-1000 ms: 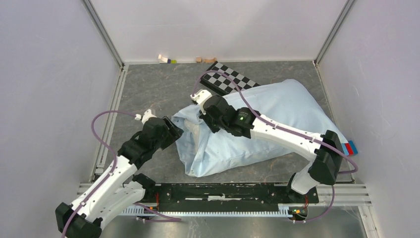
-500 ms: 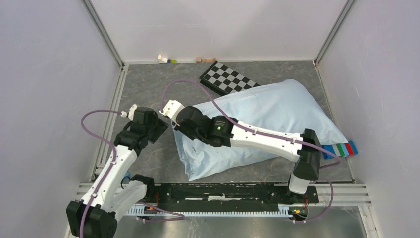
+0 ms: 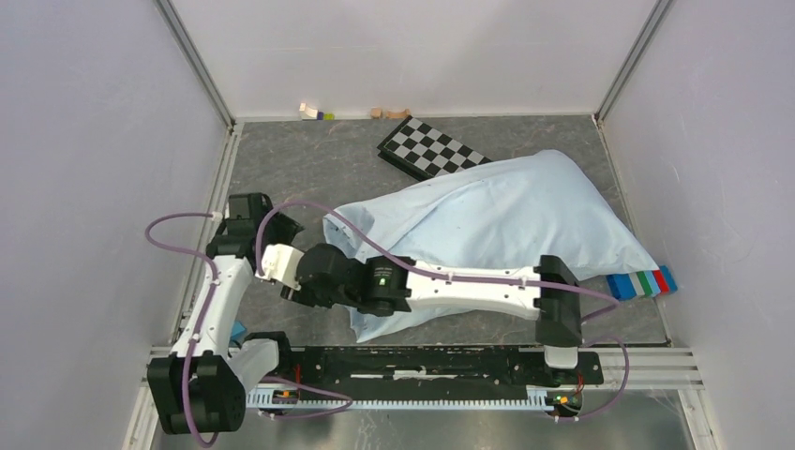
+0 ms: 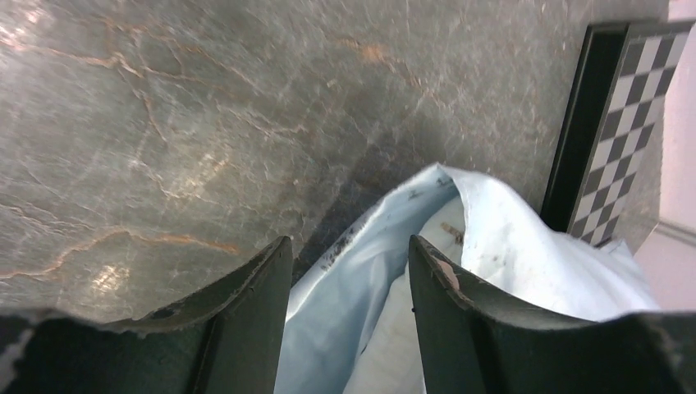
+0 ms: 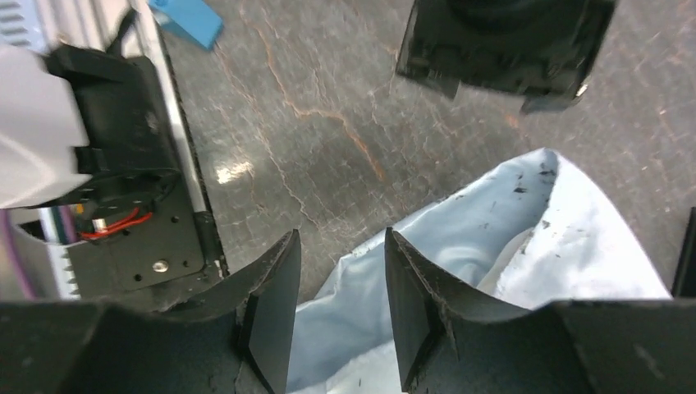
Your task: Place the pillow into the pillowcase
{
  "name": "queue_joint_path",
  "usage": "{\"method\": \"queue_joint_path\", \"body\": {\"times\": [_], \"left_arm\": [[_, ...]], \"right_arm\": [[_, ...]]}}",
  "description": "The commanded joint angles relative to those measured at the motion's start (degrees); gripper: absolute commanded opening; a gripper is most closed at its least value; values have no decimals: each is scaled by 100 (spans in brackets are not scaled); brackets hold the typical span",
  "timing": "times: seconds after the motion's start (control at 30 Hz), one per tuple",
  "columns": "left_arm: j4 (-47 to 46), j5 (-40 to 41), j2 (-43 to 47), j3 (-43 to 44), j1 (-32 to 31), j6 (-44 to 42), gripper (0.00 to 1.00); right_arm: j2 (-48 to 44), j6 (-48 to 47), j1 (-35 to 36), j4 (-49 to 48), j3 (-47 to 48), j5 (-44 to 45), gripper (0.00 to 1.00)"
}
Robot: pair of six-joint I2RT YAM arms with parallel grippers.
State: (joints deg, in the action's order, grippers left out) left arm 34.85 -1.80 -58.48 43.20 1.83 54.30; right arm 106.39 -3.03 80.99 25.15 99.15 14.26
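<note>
The pale-blue pillowcase (image 3: 487, 225) lies bulging across the middle and right of the table, its open end toward the left. Cream pillow (image 4: 384, 361) fabric shows inside that mouth in the left wrist view. My left gripper (image 3: 279, 228) hovers just left of the pillowcase's upper left corner. Its jaws (image 4: 349, 242) are open, with the cloth edge (image 4: 369, 246) lying beyond them. My right gripper (image 3: 298, 291) reaches far left, by the lower left edge of the pillowcase (image 5: 460, 238). It (image 5: 341, 234) is open and empty too.
A black-and-white checkerboard panel (image 3: 433, 148) lies behind the pillowcase. A striped coloured block (image 3: 642, 279) sits at the right wall. Small blocks (image 3: 314, 112) rest against the back wall. A blue scrap (image 5: 185, 16) lies near the left arm's base, by the front rail (image 3: 422, 361).
My right gripper slid off the top of the pillowcase toward the near left and opened. My left gripper pulled back to the left, away from the cloth.
</note>
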Motion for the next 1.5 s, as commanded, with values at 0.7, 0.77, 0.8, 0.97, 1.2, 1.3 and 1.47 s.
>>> {"method": "queue_joint_path", "body": {"times": [0.7, 0.77, 0.8, 0.97, 1.2, 1.3, 1.47], "left_arm": [[-1874, -2275, -189, -1038, 662, -49, 62], [-2008, -2570, -311, -936, 509, 53, 62], [-1983, -2641, -358, -842, 393, 75, 63], [-2146, -2581, -127, -641, -283, 427, 81], [-2665, -2476, -291, -779, -899, 1123, 85], [-2817, -2419, -518, -709, -1011, 1154, 85], [-2973, -2043, -1001, -575, -1048, 941, 78]], "right_arm": [[579, 293, -788, 105, -364, 42, 67], [351, 520, -776, 89, -436, 192, 67], [201, 593, -778, 39, -533, 348, 68], [-702, 730, -773, -74, -1018, 1148, 71], [-1338, 871, -773, -102, -1275, 1537, 72], [-1449, 796, -746, -231, -1328, 1178, 72], [-1385, 442, -511, -457, -1337, 797, 74]]}}
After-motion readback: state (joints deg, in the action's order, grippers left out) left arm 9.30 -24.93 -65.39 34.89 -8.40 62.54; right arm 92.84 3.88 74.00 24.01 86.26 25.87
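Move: The pillowcase's mouth, with the pillow inside, lies about 10 cm ahead of the right hand, 6 cm to its right and some 16 cm below; the case's near corner is roughly 9 cm back and 8 cm right of that hand, near table level. From the left hand the mouth is about 11 cm right, 3 cm back and 6 cm below, with the chessboard some 17 cm ahead and 30 cm right. The right hand swoops down about 12 cm while reaching forward and slightly right to the pillowcase's mouth, its fingers opening wider, then climbs some 15 cm and drifts farther right above the case. The left hand swings briefly left, dips, then sweeps right to finish over the mouth's far part, rolling its left side down, turning clockwise and spreading its fingers. ##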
